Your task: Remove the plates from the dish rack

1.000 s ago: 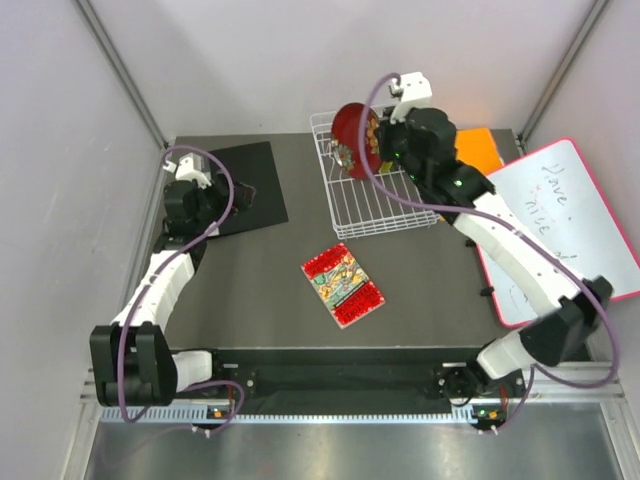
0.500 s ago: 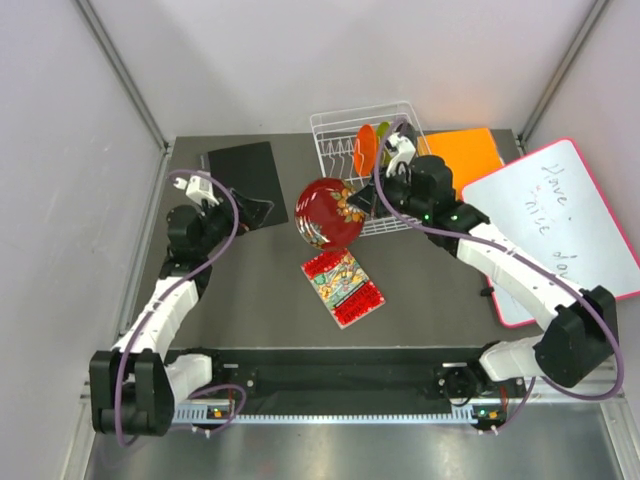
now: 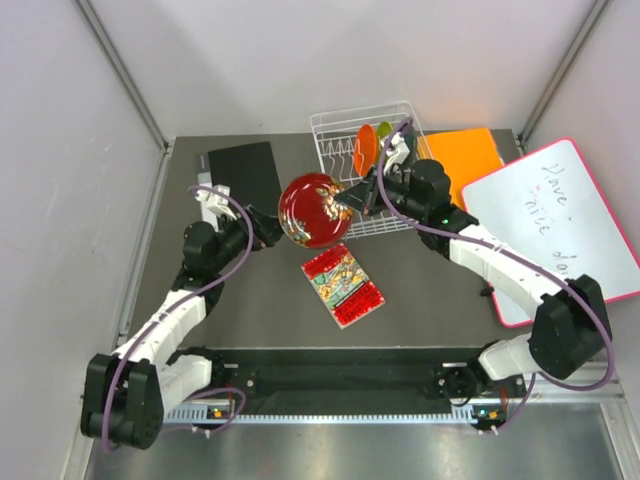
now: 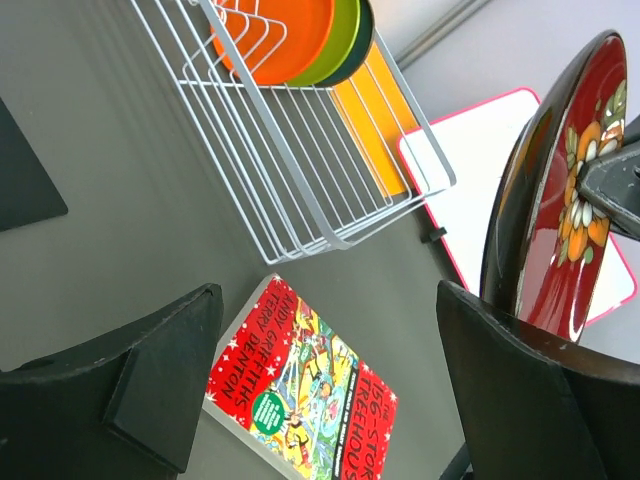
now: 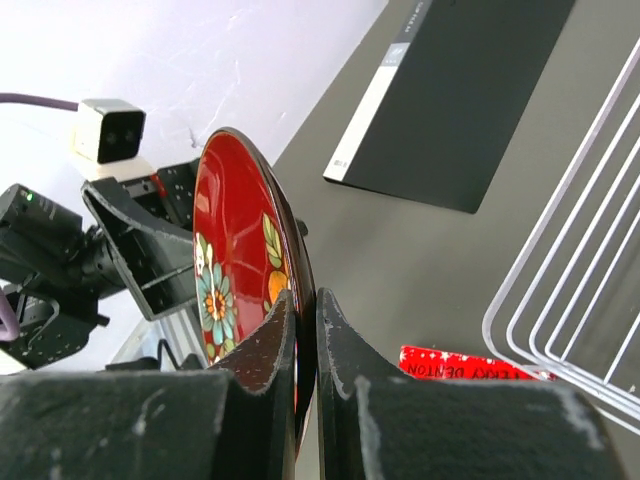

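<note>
My right gripper is shut on the rim of the dark red plate, holding it roughly flat, face up, above the table, left of the dish rack. The right wrist view has the fingers pinching the flowered red plate. My left gripper is open just left of that plate. From the left wrist, the red plate sits beside the right finger, outside the open gripper. Orange, lime green and dark teal plates stand in the rack.
A red patterned book lies flat below the held plate. A black folder lies at the back left. An orange board and a pink-edged whiteboard lie right of the rack.
The right arm lowered the red plate from above the rack and carried it left over the table. The left arm swung right toward it, jaws open.
</note>
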Tool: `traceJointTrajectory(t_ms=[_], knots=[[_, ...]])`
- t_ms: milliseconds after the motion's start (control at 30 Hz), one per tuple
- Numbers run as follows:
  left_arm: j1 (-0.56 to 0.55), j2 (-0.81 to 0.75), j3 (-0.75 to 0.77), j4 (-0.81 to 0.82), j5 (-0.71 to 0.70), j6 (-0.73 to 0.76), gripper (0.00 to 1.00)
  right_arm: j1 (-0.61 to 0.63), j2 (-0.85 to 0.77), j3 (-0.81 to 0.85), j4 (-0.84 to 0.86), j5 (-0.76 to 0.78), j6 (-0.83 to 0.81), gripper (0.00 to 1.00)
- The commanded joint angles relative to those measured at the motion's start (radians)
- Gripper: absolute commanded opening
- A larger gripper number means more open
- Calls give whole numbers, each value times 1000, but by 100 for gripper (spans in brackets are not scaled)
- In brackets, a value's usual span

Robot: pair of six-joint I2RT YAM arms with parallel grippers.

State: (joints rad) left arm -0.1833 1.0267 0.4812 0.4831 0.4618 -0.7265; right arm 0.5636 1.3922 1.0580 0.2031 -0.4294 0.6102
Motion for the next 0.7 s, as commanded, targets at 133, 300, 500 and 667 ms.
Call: traceJointTrajectory(t_ms=[133, 300, 500, 667], knots=[[-47, -99, 19, -72, -150, 64, 91, -37, -59, -9, 55, 98, -21, 0], [-47, -131, 42, -147, -212, 102, 91, -74, -93, -38, 2, 169, -58, 0], [-50, -120, 33, -103, -178, 75, 91, -76, -56, -56, 47, 126, -47, 0], [-70, -71, 10, -9, -152, 15, 89, -62, -4, -64, 117, 69, 6, 0]])
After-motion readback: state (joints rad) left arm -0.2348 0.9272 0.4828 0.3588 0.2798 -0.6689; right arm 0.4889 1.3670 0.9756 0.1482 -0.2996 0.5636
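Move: The red plate in my right fingers has its middle about 6 cm to that hand's left, 2 cm ahead and slightly below; my open left gripper waits about 14 cm left, 2 cm back and 7 cm lower. From my left hand the plate is about 8 cm right, 3 cm ahead and 5 cm up, with the book 15 cm right, 4 cm back and 21 cm down. The dish rack's middle lies 23 cm right, 20 cm ahead and 17 cm down. I draw the pinched red plate away from my left gripper with my right hand, some 5 cm to the right and 3 cm forward, sinking about 4 cm, mostly later on, and turning roughly 10 degrees clockwise. My left hand eases a centimetre or two left and swings slightly counter-clockwise, its jaws staying wide open and empty. ##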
